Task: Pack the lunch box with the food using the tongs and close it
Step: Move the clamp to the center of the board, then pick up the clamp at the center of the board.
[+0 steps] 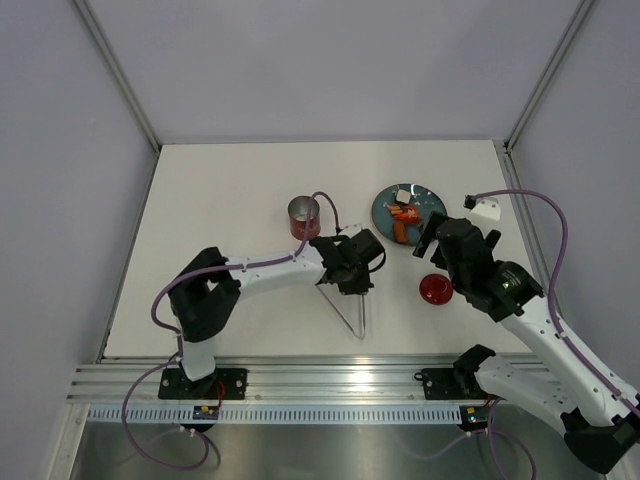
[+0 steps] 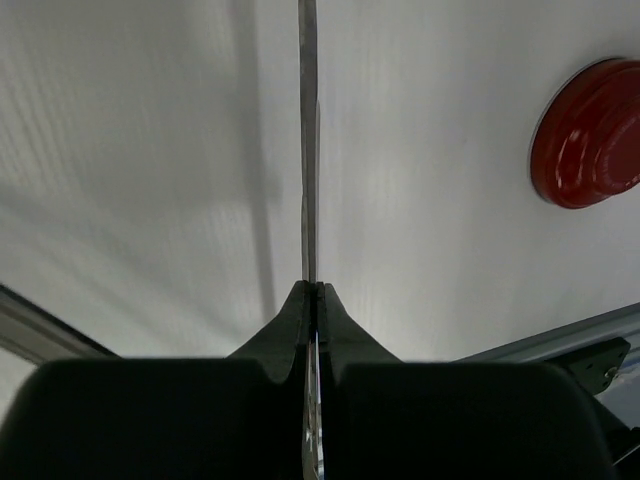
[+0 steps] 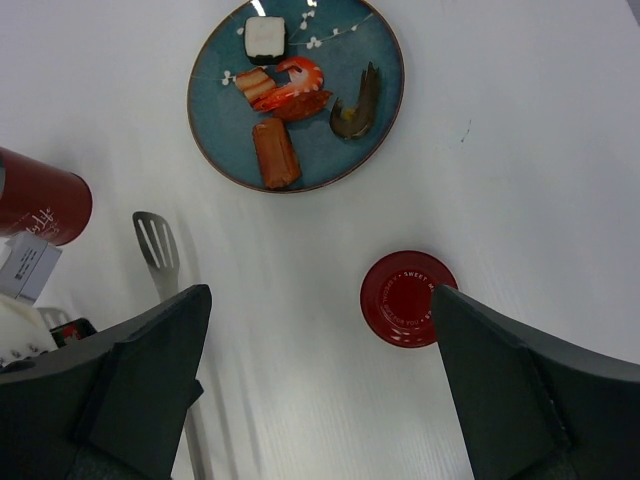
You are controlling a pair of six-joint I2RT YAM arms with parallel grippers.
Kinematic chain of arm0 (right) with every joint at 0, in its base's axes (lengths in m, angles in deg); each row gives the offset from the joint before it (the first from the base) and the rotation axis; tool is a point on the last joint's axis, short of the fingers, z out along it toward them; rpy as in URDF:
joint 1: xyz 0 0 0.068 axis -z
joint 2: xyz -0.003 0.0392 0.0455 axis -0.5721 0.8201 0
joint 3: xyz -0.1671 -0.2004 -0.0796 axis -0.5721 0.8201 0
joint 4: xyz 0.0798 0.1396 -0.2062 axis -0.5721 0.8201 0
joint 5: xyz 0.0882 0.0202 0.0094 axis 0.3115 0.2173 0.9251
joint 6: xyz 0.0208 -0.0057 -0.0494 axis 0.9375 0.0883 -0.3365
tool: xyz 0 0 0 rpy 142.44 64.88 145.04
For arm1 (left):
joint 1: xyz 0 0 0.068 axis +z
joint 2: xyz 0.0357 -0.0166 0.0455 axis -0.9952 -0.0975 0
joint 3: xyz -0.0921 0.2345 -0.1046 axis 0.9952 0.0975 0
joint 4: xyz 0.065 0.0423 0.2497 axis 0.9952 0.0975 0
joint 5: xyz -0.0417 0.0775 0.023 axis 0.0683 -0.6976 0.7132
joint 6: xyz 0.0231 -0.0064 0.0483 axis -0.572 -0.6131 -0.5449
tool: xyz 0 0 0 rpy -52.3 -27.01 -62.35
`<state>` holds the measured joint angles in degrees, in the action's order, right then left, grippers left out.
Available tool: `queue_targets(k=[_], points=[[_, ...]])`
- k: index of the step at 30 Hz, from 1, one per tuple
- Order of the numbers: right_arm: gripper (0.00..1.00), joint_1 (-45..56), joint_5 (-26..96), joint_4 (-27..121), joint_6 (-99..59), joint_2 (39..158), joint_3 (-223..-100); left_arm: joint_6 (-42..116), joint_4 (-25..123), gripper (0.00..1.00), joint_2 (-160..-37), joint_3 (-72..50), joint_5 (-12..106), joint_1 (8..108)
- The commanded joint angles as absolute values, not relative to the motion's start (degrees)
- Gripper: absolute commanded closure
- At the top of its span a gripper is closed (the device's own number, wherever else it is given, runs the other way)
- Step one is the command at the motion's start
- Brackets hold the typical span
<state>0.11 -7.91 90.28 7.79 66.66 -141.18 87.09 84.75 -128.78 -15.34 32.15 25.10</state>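
The red lunch box (image 1: 303, 216) stands open and upright on the white table, seen also at the left edge of the right wrist view (image 3: 40, 195). Its round red lid (image 1: 435, 288) lies flat apart from it, right beside my right finger in the wrist view (image 3: 405, 298). The food, small orange-red pieces (image 3: 275, 152), sits on a blue plate (image 1: 432, 205). My left gripper (image 1: 352, 280) is shut on the silver tongs (image 1: 346, 315); one slim arm (image 2: 308, 140) runs out from between the fingers (image 2: 290, 320). My right gripper (image 3: 320, 295) hangs open and empty above the table.
The plate (image 3: 375, 40) also carries a white block (image 3: 265, 37) and a dark piece (image 3: 358, 105). A slotted tong tip (image 3: 155, 240) lies left of my right gripper. An aluminium rail (image 1: 330, 380) runs along the near table edge, and white walls enclose the other sides.
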Motion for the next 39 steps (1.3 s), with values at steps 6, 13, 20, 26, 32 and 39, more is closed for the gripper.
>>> queue_targets(k=[6,13,20,26,32,39], points=[[0.01,-0.17,-9.97,92.48,10.44,65.19,-142.47,87.01,84.59,1.0,-137.31,-26.74,28.61,25.08],[0.01,-0.26,-10.41,94.06,11.49,63.96,-142.47,85.17,81.61,0.43,-137.78,-26.93,30.89,25.25],[0.01,-0.17,-9.45,94.24,10.88,63.69,-141.94,80.86,80.81,0.33,-130.75,-24.56,30.2,25.43],[0.0,-0.26,-4.28,90.39,7.12,65.62,-140.45,76.2,79.32,0.35,-113.03,-14.19,26.33,29.9],[0.01,-1.57,5.14,80.37,3.32,72.73,-135.97,71.28,81.69,0.34,-101.39,-6.45,29.66,41.06],[0.01,-14.05,-1.71,67.8,4.73,81.79,-132.01,66.18,86.87,0.32,-90.67,-1.87,27.47,49.07]])
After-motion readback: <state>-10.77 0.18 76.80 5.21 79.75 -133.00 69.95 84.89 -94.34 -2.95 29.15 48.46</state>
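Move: The clamp is already pinched in the left fingers; its resting spot, bare board near the centre, is about 3 cm ahead, 4 cm right and 3 cm below that hand. From the same hand the red mug stands 15 cm left and 14 cm ahead, the plate 12 cm right and 18 cm ahead. From the empty right hand the clamp lies about 19 cm left, 5 cm back, 17 cm below; the red bowl is some 3 cm right and 6 cm back. The clamp is carried about 5 cm right and forward by the left hand and eased down slightly onto the board, where the fingers open and release it; the hand then lifts away some 15 cm, swinging left towards the mug, fingertips tilting up forward. The right hand, fingers open, nearly waits, then sweeps left and down towards the clamp, turning counter-clockwise. ##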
